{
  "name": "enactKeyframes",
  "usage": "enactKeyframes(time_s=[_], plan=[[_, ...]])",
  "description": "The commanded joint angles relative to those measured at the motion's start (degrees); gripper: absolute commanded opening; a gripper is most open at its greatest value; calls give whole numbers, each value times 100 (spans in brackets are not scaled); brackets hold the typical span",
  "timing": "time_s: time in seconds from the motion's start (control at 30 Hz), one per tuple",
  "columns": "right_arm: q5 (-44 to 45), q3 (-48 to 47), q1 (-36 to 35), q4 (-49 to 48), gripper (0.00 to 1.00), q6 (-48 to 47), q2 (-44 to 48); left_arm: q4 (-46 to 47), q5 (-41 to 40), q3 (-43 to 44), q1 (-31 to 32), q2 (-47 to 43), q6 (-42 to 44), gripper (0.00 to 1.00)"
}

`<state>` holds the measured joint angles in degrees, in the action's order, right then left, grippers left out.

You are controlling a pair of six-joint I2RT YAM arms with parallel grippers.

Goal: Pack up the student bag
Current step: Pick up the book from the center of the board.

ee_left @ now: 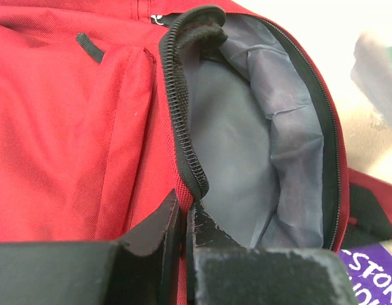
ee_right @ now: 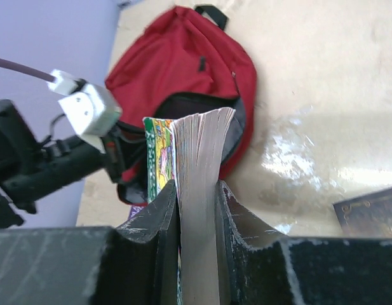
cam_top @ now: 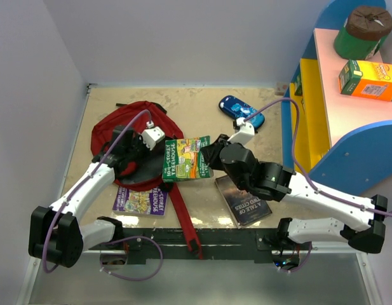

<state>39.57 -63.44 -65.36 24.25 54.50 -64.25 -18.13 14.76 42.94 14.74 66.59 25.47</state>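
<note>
The student bag, a dark-red backpack, lies at the back left of the table with its mouth open towards the right. My left gripper is shut on the bag's zipper edge, holding the mouth open so the grey lining shows. From the right, my right gripper is shut on a green paperback, lifted just beside the bag's opening. In the right wrist view the book's page edges stand clamped between the fingers, with the bag beyond.
A purple book lies in front of the bag beside its long red strap. A dark book is under the right arm. A blue pencil case sits at the back. The shelf at right carries an orange box.
</note>
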Motion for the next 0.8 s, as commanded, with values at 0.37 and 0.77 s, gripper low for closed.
enactKeyframes(time_s=[0.37, 0.77], plan=[[77, -90, -12, -913, 0, 253, -509, 310, -236, 996, -33, -558, -912, 0], [-537, 453, 647, -2071, 0, 456, -1011, -103, 1397, 778, -33, -1086, -456, 0]])
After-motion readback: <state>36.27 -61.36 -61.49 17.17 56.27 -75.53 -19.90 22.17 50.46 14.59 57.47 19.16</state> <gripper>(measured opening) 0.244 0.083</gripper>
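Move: The right hand, still gripping the green book by its edge, has the bag's opening about 13 cm to its left, 2 cm ahead and 22 cm below. The purple book lies some 20 cm left and 9 cm back, the black book 14 cm right and 9 cm back, both 26 cm down. The left hand already pinches the bag's rim; the opening's middle is about 4 cm right, 2 cm back and 5 cm below it. Left raises the rim about 10 cm; right bobs up, then lowers the book 9 cm towards the opening. ##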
